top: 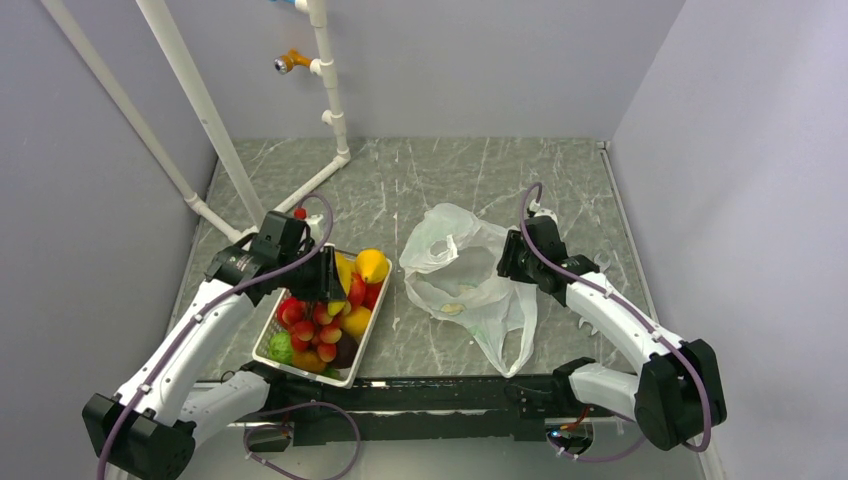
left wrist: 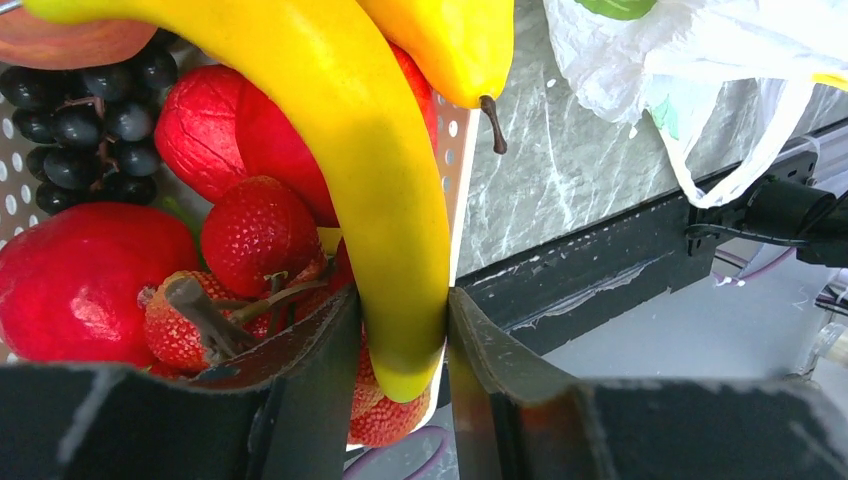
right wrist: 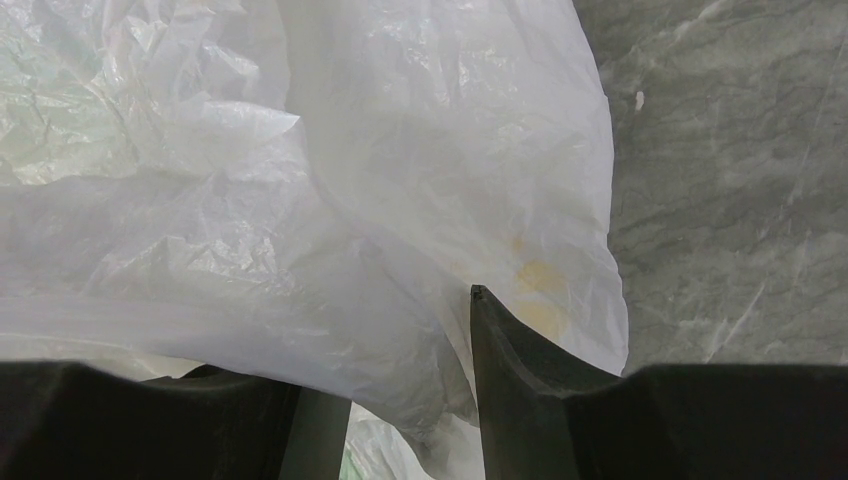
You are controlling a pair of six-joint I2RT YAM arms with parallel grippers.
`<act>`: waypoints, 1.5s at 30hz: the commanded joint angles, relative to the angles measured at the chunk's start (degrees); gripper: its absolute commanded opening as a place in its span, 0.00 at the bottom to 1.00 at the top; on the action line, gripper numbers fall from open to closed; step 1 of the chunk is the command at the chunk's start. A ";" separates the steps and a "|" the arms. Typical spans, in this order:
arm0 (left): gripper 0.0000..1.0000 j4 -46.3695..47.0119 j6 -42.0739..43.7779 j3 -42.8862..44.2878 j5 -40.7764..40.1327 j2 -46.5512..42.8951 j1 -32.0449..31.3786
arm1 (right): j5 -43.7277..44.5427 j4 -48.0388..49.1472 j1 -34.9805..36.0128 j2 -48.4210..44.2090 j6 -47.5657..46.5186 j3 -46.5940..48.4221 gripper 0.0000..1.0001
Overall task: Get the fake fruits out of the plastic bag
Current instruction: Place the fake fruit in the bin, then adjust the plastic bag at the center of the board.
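My left gripper [left wrist: 400, 330] is shut on the lower end of the yellow banana [left wrist: 350, 150] and holds it over the white mesh basket [top: 352, 372], as the top view [top: 325, 285] also shows. The red strawberry bunch [left wrist: 255, 235] lies under it, and a green round fruit [top: 281, 347] sits at the basket's near left. The translucent plastic bag [top: 465, 275] lies crumpled right of the basket. My right gripper [top: 512, 262] is at its right edge, jaws apart, with bag film [right wrist: 330, 200] over one finger and between them. A yellowish patch [right wrist: 540, 280] shows through the film.
The basket also holds dark grapes [left wrist: 80, 120], a large red apple [left wrist: 80, 280] and a yellow pear-shaped fruit [left wrist: 450, 40]. White pipes [top: 200, 100] stand at the back left. Grey walls close in three sides. The table's black front edge [top: 450, 385] lies just past the basket.
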 commanded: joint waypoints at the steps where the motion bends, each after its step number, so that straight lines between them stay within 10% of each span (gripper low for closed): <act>1: 0.44 0.78 0.78 -1.11 -0.45 0.23 0.26 | -0.32 2.27 -0.16 -0.48 -0.24 2.10 0.46; 9: 0.68 -0.17 1.84 1.51 -0.85 -0.49 0.30 | -0.10 2.22 -0.34 -0.72 -0.45 1.87 0.46; 22: 0.69 0.43 3.80 10.52 5.46 -0.16 0.21 | -0.60 2.33 -0.28 -1.51 -1.15 1.44 0.46; 31: 0.68 25.85 -1.10 5.27 31.74 -5.46 -5.14 | -5.14 2.74 -0.21 -2.65 -2.26 2.31 0.40; 45: 0.66 33.02 7.38 7.96 -9.98 9.48 -43.20 | -20.96 0.48 -0.14 -10.00 0.36 6.53 0.25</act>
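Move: The left fingers hold the banana near its lower end, above the bin, whose middle is about 2 cm back, 2 cm left and 9 cm below them; the yellow pear is some 7 cm ahead and 7 cm to the right, and the strawberry bunch 4 cm back and 2 cm left. The bag's middle is about 30 cm right of the left hand and 3 cm ahead; from the right hand, at its far right edge, about 8 cm left and 5 cm back. The left fingers open wide and let go of the banana over the bin, then the hand climbs some 12 cm, swings about 18 cm right and 8 cm back towards the bag, turning about 45 degrees clockwise and sinking slightly at the end. Late on, the right fingers narrow onto the bag film already between them and pull it up about 7 cm and 5 cm left. ##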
